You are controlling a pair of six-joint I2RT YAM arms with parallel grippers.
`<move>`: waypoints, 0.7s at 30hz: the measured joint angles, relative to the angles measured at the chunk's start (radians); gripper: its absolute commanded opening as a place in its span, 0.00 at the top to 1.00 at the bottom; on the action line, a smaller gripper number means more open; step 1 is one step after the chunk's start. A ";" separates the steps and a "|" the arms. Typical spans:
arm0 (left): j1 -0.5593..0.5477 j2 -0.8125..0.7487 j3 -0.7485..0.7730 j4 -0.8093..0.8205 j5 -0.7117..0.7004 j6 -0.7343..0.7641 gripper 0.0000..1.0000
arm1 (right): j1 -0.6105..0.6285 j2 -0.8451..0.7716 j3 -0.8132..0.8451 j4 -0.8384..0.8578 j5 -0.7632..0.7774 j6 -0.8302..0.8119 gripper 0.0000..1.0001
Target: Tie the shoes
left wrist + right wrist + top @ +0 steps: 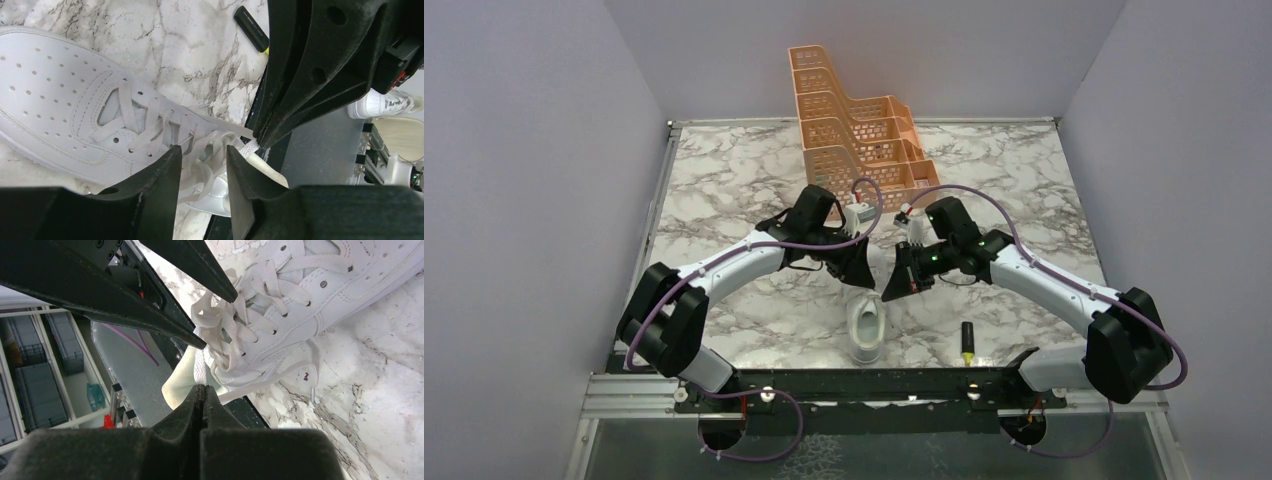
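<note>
The white shoe [867, 335] lies at the table's near edge, toe pointing away from the arm bases; it also shows as the shoe [50, 100] and the shoe [320, 285]. Its laces [150, 120] are threaded, with loose loops near the tongue. My left gripper [202, 149] hovers over those loops, jaws apart, a lace loop lying between them unsqueezed. My right gripper [200, 386] is shut on a lace end [200, 367] that runs up to the shoe. From above, the left gripper [864, 275] and right gripper [892, 290] nearly meet over the shoe.
An orange stepped rack [854, 125] stands at the back of the marble table [724, 190]. A black marker with a yellow tip [968, 343] lies right of the shoe near the front rail. Grey walls close in both sides.
</note>
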 measured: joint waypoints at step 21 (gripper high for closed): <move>0.000 0.041 0.000 0.000 -0.001 0.046 0.94 | 0.000 0.002 0.000 0.009 -0.001 0.026 0.99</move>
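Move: The left fingers hang part-open right over the lace loops at the knot; the loop they go for is about 2 cm below them and some 1 cm to the right. The lace end in the right gripper's tips is roughly 3 cm back and 3 cm right of the left hand, at its height; the shoe's opening lies some 8 cm back, 1 cm left and 5 cm lower. From the right hand the loop is about 3 cm ahead, 3 cm left and 2 cm down. The left hand sinks about 1.5 cm almost straight down onto the lace loops at the knot, its fingers still pointing right and slanting down, and once it has stopped there they close from a bit under half open to nearly shut, pinching the loop strands between their tips. The right hand stays in place just behind and to the right, keeping its shut grip on the other lace end and holding it clear of the knot. ##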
